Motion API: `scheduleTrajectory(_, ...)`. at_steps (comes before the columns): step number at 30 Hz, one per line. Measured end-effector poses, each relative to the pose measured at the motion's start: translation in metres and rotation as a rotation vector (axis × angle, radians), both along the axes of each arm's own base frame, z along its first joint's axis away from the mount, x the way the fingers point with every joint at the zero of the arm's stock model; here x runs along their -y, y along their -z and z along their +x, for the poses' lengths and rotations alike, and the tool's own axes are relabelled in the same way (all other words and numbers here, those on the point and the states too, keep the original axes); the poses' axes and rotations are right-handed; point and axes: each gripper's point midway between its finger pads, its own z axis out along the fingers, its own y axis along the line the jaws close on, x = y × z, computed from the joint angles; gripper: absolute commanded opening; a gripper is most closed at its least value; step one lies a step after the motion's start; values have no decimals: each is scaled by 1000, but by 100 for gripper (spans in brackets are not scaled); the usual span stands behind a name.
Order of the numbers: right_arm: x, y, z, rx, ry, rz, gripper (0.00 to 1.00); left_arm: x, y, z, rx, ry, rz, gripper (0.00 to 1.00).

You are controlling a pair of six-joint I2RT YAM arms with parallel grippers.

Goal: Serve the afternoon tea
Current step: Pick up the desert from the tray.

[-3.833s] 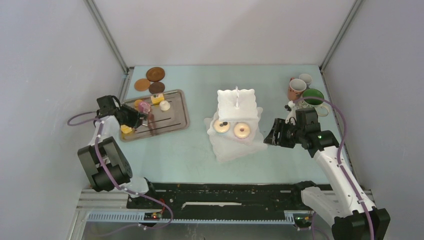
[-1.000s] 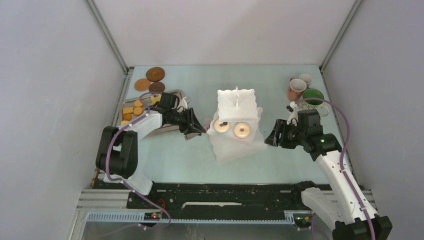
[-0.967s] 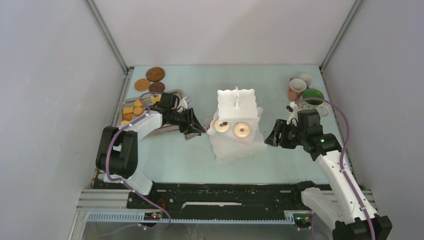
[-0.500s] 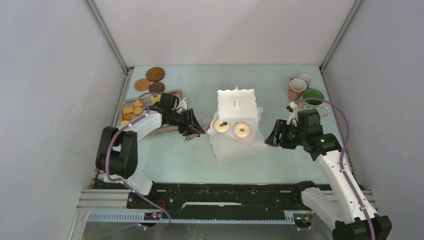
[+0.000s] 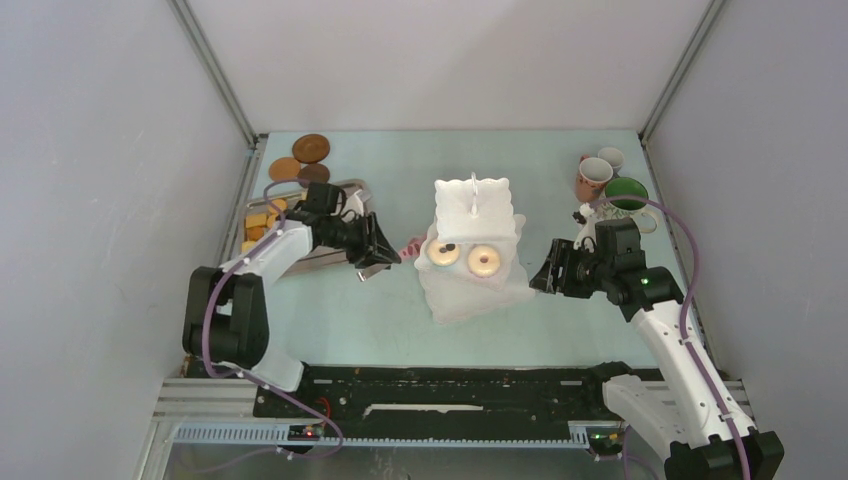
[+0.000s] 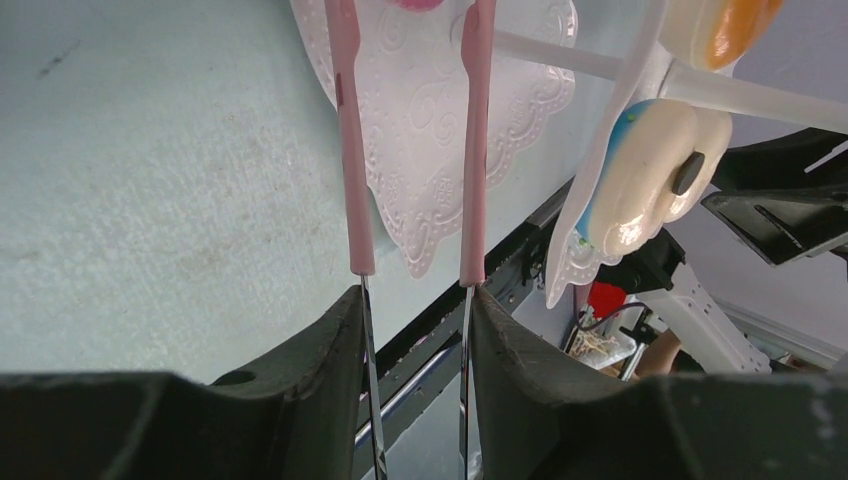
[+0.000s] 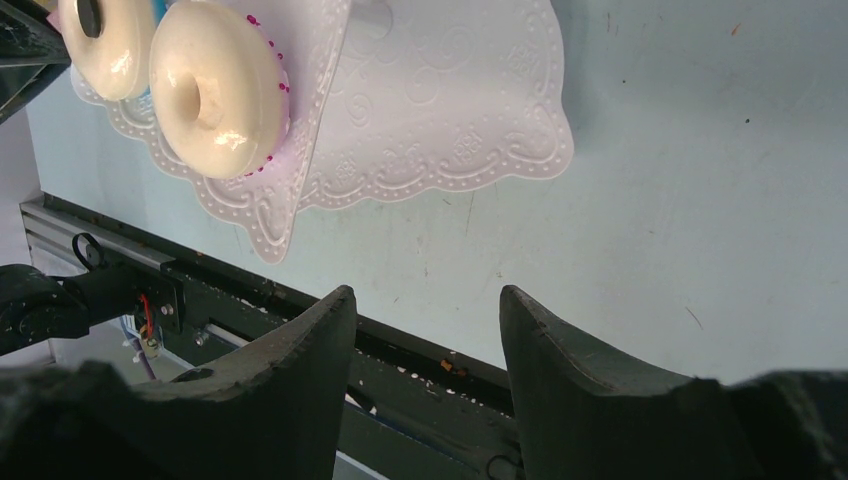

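Observation:
The white three-tier stand [image 5: 472, 205] is mid-table, with two donuts [image 5: 443, 255] [image 5: 484, 261] on its middle tier. My left gripper [image 5: 378, 254] [image 6: 415, 295] is shut on the metal shanks of the pink tongs [image 6: 348, 150], just left of the stand. The tong tips [image 5: 408, 248] reach over the bottom tier [image 6: 420, 170], and something pink shows between them at the frame's top edge. My right gripper [image 5: 546, 272] [image 7: 425, 295] hangs open and empty right of the stand, with a donut [image 7: 218, 90] in its view. The three mugs [image 5: 593, 175] [image 5: 611, 158] [image 5: 627, 195] are at the back right.
A grey metal tray [image 5: 345, 190] lies under my left arm, with orange biscuits and yellow cakes [image 5: 262, 215] at its left end. Three brown coasters [image 5: 311, 148] sit behind it. The frame posts and walls close in both sides.
My left gripper has moved to the right, toward the stand, with the tongs, whose arms stand slightly wider. The right arm has not moved.

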Motion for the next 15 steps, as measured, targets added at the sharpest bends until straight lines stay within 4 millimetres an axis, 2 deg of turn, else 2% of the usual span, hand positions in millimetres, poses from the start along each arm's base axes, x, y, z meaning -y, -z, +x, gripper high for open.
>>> scheduleTrajectory(8, 0, 0, 0, 0, 0, 0, 58, -26, -10, -1, 32, -51, 25, 42)
scheduleTrajectory(12, 0, 0, 0, 0, 0, 0, 58, -48, -14, -3, 36, -105, 47, 42)
scheduleTrajectory(15, 0, 0, 0, 0, 0, 0, 58, -75, -19, 2, 49, -191, 81, 43)
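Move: The tray's nearest leftover dessert, the white swirl, lies about 10 cm to the left of the left hand, 8 cm ahead and 10 cm below. The yellow block sits some 3 cm to the left of the swirl and 2 cm farther out. The black-dotted donut on the stand is roughly 12 cm to the left hand's right, level front to back. From the right hand, the swirl is about 44 cm left, 15 cm ahead and 14 cm below. Swing the left gripper about 7.5 cm to its left, gathering speed, away from the tiered stand and back towards the tray, rising only some 2 cm. Turn the wrist roughly 10 degrees counter-clockwise on the way, and keep hold of the pink-tipped tongs with their empty arms still apart. ##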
